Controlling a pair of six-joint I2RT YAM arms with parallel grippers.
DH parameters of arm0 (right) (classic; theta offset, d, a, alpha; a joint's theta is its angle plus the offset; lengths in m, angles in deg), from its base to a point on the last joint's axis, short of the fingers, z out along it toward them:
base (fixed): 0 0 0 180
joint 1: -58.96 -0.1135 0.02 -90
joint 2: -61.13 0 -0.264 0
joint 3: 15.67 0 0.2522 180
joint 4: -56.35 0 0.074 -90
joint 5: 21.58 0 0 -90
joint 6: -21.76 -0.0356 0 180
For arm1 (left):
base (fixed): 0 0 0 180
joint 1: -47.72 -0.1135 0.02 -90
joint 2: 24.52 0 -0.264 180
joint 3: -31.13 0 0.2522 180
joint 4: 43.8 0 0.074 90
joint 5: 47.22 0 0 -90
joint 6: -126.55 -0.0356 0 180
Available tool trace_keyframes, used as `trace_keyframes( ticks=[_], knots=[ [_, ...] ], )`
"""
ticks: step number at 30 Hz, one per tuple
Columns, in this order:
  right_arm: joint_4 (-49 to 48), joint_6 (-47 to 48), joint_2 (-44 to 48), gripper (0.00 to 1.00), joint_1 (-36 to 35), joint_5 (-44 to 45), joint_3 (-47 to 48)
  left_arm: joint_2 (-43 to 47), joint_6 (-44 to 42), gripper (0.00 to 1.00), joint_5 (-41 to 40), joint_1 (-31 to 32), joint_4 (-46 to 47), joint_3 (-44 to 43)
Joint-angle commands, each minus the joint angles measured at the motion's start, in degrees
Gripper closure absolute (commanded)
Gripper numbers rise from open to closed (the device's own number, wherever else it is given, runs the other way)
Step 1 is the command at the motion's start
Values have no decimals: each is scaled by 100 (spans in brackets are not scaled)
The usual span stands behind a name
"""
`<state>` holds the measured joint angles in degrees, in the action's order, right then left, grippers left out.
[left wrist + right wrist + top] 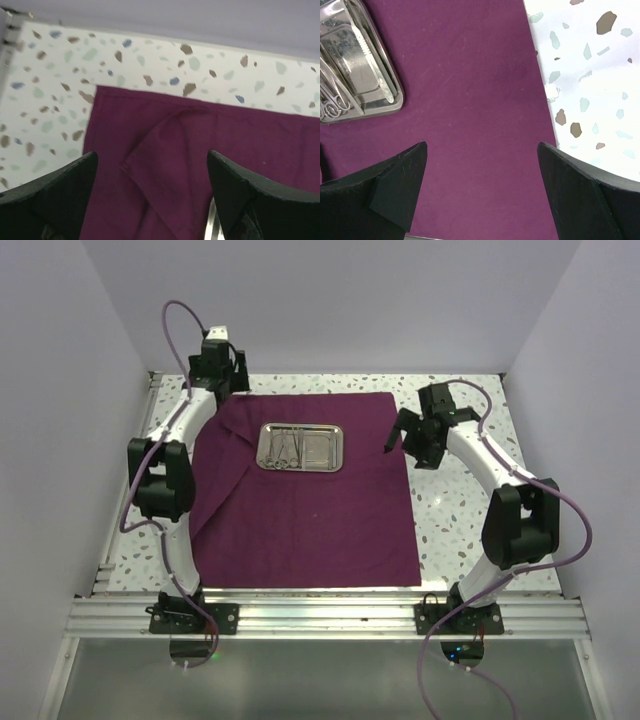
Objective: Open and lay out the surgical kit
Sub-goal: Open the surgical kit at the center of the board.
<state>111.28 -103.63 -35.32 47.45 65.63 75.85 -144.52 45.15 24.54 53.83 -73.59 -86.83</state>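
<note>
The surgical kit lies unwrapped. Its dark purple cloth is spread flat on the table, with a steel tray on its back half. In the tray are tweezers and ring-handled scissors. My left gripper hovers open over the cloth's back left corner, where a fold sits between its fingers; it holds nothing. My right gripper stands open above the cloth's right edge, beside the tray, and is also empty.
The terrazzo table shows around the cloth. White walls close in the back and both sides. A loose flap of cloth lies folded along the left edge near my left arm. An aluminium rail runs along the front.
</note>
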Motion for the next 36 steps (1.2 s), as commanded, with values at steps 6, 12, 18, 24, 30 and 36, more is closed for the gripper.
trace_keyframes(
  ticks=[6, 12, 18, 24, 30, 36],
  knots=[
    [-48, 33, 327, 5, 17, -55, 3, 276, 2337, 12, 1358, -540, 460, 1639],
    [102, 86, 495, 5, 17, 59, -147, 65, 2883, 19, 1376, -567, 671, 1851],
    [260, 191, 557, 5, 26, 173, -120, -32, 3069, 21, 1463, -611, 1092, 2027],
    [295, 182, 522, 5, 17, 217, -138, -269, 3095, 29, 1508, -752, 1260, 1904],
    [322, 174, 355, 6, 17, 252, -41, -550, 3025, 44, 1665, -769, 1374, 1711],
    [261, 156, 231, 6, 17, 217, -32, -585, 2946, 53, 1666, -769, 1357, 1500]
  ],
)
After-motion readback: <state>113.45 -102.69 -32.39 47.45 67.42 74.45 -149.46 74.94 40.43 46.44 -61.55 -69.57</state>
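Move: Lying almost straight below the left hand, some 15 cm down and 3 cm to its left, is the tip of the folded-over flap at the surgical kit's far left. The cloth's far-left corner lies about 8 cm ahead of the hand and 8 cm to its left. The tray of instruments has its middle roughly 7 cm back and 17 cm to the right. The flap tip is some 17 cm ahead of the right hand and 42 cm to its left. Down some 13 cm onto the folded flap, the left hand first drops fast while drawing back about 6 cm, then creeps forward again low over the cloth. The wrist rolls its left side down by around 30 degrees and turns slightly counter-clockwise. The wide-open fingers close about halfway, ending astride the flap's tip with the fingertips close on the cloth. ##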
